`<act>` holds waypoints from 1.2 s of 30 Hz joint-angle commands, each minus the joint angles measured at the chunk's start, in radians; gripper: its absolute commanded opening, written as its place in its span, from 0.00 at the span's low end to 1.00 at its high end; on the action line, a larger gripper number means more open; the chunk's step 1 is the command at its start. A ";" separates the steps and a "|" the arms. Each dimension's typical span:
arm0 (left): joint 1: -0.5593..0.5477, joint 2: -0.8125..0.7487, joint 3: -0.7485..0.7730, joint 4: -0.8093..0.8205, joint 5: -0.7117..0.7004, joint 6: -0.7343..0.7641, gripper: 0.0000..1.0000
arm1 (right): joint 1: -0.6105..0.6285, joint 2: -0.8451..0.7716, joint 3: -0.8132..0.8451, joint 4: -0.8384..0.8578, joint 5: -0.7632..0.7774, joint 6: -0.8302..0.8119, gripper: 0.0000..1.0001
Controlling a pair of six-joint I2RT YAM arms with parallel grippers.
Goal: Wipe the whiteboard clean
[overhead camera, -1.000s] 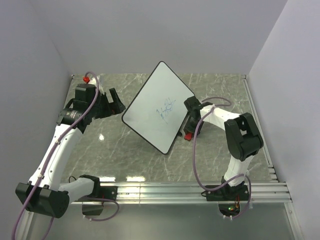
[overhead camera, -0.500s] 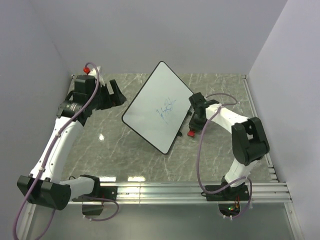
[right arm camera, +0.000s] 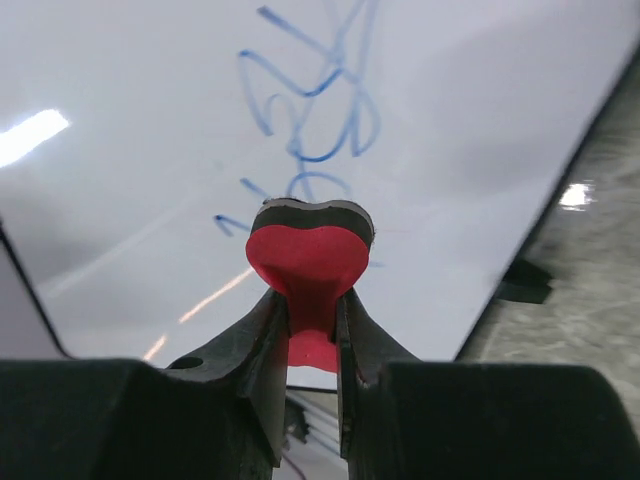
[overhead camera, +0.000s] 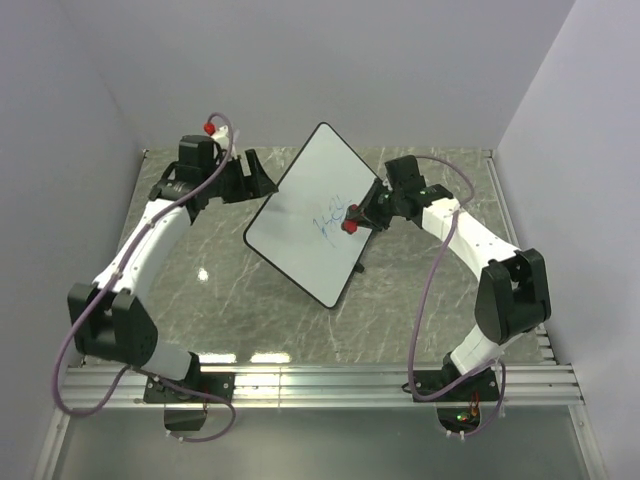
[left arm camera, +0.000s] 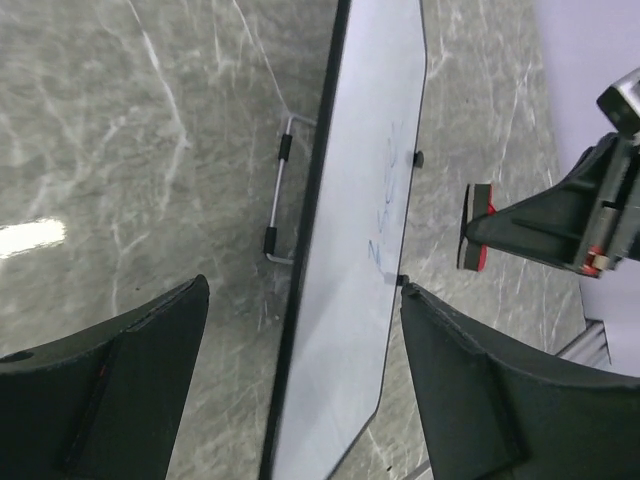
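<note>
The whiteboard (overhead camera: 312,210) stands tilted on its wire stand in the middle of the table, with a blue scribble (overhead camera: 332,220) on its face. My right gripper (overhead camera: 352,224) is shut on the small red eraser (right arm camera: 310,262), whose black pad is held clear of the board near the scribble (right arm camera: 320,120). My left gripper (overhead camera: 258,176) is open at the board's upper left edge, with the board's edge (left arm camera: 340,300) between its fingers (left arm camera: 110,400), touching neither. The eraser also shows in the left wrist view (left arm camera: 478,228).
The marble table (overhead camera: 220,290) is walled at the left, back and right. A wire stand (left arm camera: 280,190) props the board from behind. An aluminium rail (overhead camera: 330,385) runs along the near edge by the arm bases.
My right gripper has lifted the eraser from the table at the board's right and carried it left toward the scribble. My left gripper has moved right and back to straddle the board's upper left edge.
</note>
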 commanded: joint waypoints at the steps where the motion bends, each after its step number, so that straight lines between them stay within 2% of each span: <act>1: -0.001 0.070 0.021 0.095 0.101 0.013 0.83 | 0.016 0.002 0.031 0.118 -0.154 0.030 0.00; 6: -0.001 0.154 0.049 0.131 0.165 0.019 0.78 | 0.018 -0.032 0.011 0.108 -0.149 -0.001 0.00; 9: -0.002 0.194 0.066 0.146 0.208 0.016 0.66 | 0.018 -0.053 -0.017 0.111 -0.137 -0.001 0.00; 10: -0.001 0.211 0.075 0.148 0.233 0.016 0.58 | 0.018 -0.056 -0.026 0.111 -0.134 0.004 0.00; 12: -0.001 0.225 0.080 0.154 0.256 0.016 0.49 | 0.018 -0.056 -0.034 0.123 -0.132 0.018 0.00; 13: -0.002 0.239 0.084 0.152 0.267 0.018 0.40 | 0.018 -0.055 -0.038 0.128 -0.131 0.024 0.00; 15: -0.001 0.249 0.089 0.143 0.281 0.027 0.30 | 0.021 -0.052 -0.037 0.137 -0.125 0.036 0.00; 18: -0.001 0.246 0.075 0.143 0.276 0.033 0.01 | 0.026 -0.033 -0.014 0.138 -0.111 0.047 0.00; 24: -0.001 0.234 0.031 0.162 0.287 0.033 0.00 | 0.067 0.065 0.113 0.155 -0.100 0.094 0.00; 31: -0.001 0.220 -0.003 0.162 0.267 0.039 0.00 | 0.147 0.287 0.417 0.050 -0.017 0.122 0.00; 34: -0.001 0.214 -0.006 0.160 0.262 0.041 0.00 | 0.174 0.335 0.459 0.011 0.021 0.122 0.00; 36: -0.001 0.213 -0.005 0.152 0.264 0.042 0.00 | 0.179 0.332 0.410 -0.003 0.046 0.134 0.00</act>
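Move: The whiteboard leans with its upper-left long edge raised; the middle of this edge is the left gripper's target, about 2 cm ahead, 5 cm right and 5 cm below it. From that gripper the blue scribble lies some 17 cm right, 1 cm back and 12 cm below. The right gripper already holds the eraser; its spot on the upper board face is about 7 cm ahead, 13 cm left and level, with the scribble 4 cm ahead, 7 cm left, 4 cm below. Bring the left gripper down about 6 cm and to the right, easing slightly forward and turning a little clockwise; close its open fingers on the whiteboard's raised edge, rising slightly as they shut, and hold there. With the right, keep gripping the eraser, shift slightly left and up, wait, then sweep left and forward past the scribble, about 12 cm left in all, to set the pad on the face near the left fingers. ##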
